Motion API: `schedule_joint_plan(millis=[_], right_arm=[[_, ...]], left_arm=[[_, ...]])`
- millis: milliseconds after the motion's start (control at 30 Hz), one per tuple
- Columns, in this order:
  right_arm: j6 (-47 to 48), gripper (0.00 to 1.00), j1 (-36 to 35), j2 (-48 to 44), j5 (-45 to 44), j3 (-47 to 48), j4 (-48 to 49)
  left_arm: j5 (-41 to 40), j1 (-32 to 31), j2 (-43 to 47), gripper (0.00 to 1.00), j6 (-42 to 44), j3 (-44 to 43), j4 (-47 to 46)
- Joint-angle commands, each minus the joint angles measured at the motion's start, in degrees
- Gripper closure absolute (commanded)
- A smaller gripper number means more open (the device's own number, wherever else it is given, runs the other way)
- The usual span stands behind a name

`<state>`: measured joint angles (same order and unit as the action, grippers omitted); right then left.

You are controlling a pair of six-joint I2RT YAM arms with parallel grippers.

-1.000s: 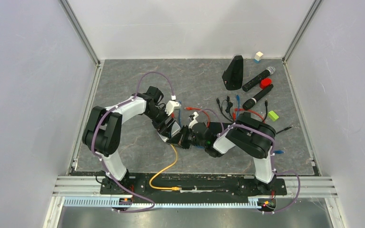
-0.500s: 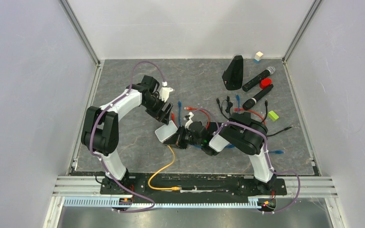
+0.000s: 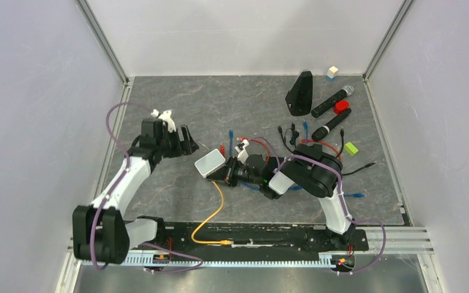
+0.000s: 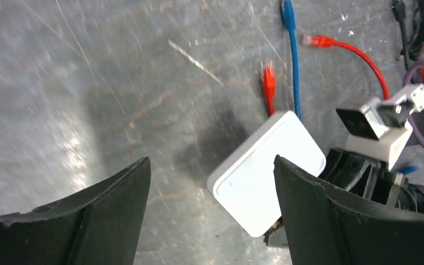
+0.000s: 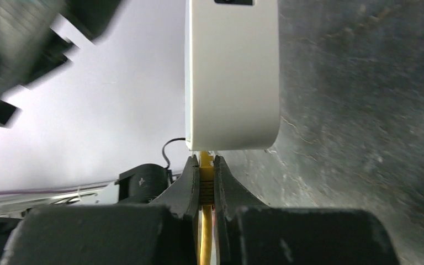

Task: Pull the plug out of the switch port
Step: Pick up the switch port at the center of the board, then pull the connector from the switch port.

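Observation:
The white switch (image 3: pixel 210 163) is held up over mid-mat, also visible in the left wrist view (image 4: pixel 265 174) and edge-on in the right wrist view (image 5: pixel 232 72). A yellow plug (image 5: pixel 205 175) sits in the port on its lower edge, and its yellow cable (image 3: pixel 212 212) trails toward the near rail. My right gripper (image 5: pixel 205 160) is shut on that plug, low against the switch's right side (image 3: pixel 228 176). My left gripper (image 3: pixel 186 140) hangs open to the left of the switch, apart from it, with only mat between its fingers (image 4: pixel 211 163).
Loose red (image 3: pixel 258 144), blue (image 3: pixel 231 135) and black (image 3: pixel 289 135) cables lie just behind the switch. At the back right stand a black wedge (image 3: pixel 300 93), two microphones (image 3: pixel 331 101), a red cap (image 3: pixel 342 107), a green block (image 3: pixel 350 148) and a small cube (image 3: pixel 332 72).
My left gripper has come off the switch, opened a little wider and swung back to the left. The switch has shifted slightly left with my right gripper still on the plug.

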<state>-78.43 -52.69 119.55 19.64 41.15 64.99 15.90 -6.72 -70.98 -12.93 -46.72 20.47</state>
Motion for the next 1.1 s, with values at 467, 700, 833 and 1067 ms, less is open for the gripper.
schedule_joint_plan(millis=[467,700,833,1067], right_arm=[[-7.01,1.0,1.48,1.73,-0.22,2.0,15.83],[-8.79,1.0,1.37,1.98,0.84,2.15,16.73],[-9.51,1.0,1.49,2.58,1.01,2.11,17.38],[-9.75,0.86,1.59,3.05,-0.2,1.2,18.86]], left_arm=[[6.31,0.12,14.74,0.22,-43.11,33.18,-47.56],[7.83,0.05,10.52,0.31,-46.39,36.61,-59.98],[9.29,0.04,8.24,0.52,-46.96,35.55,-61.31],[8.98,0.04,6.19,0.98,-48.37,35.9,-61.38]])
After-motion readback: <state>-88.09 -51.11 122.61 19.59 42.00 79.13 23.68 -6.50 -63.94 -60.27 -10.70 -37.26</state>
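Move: The switch port, a white box held up in the air, is about 7 cm to the right of my open left hand, 5 cm back and some 5 cm lower. Its yellow plug is about 5 cm nearer my base than the box. On the table, a red plug end lies about 10 cm to my left hand's right, level with it fore and aft. From my right hand, which already pinches the yellow plug, the box is about 5 cm ahead and 1 cm left. I dip my open left hand back and down, about 4 cm each way, then bring it right, up and a little forward to the switch port's left edge. On the way I roll it some 45 degrees so the fingers come nearly level, then close them onto the edge. My right hand keeps its pinch on the yellow plug and lifts about 4 cm, tipping its fingertips up slightly to offer the box. ##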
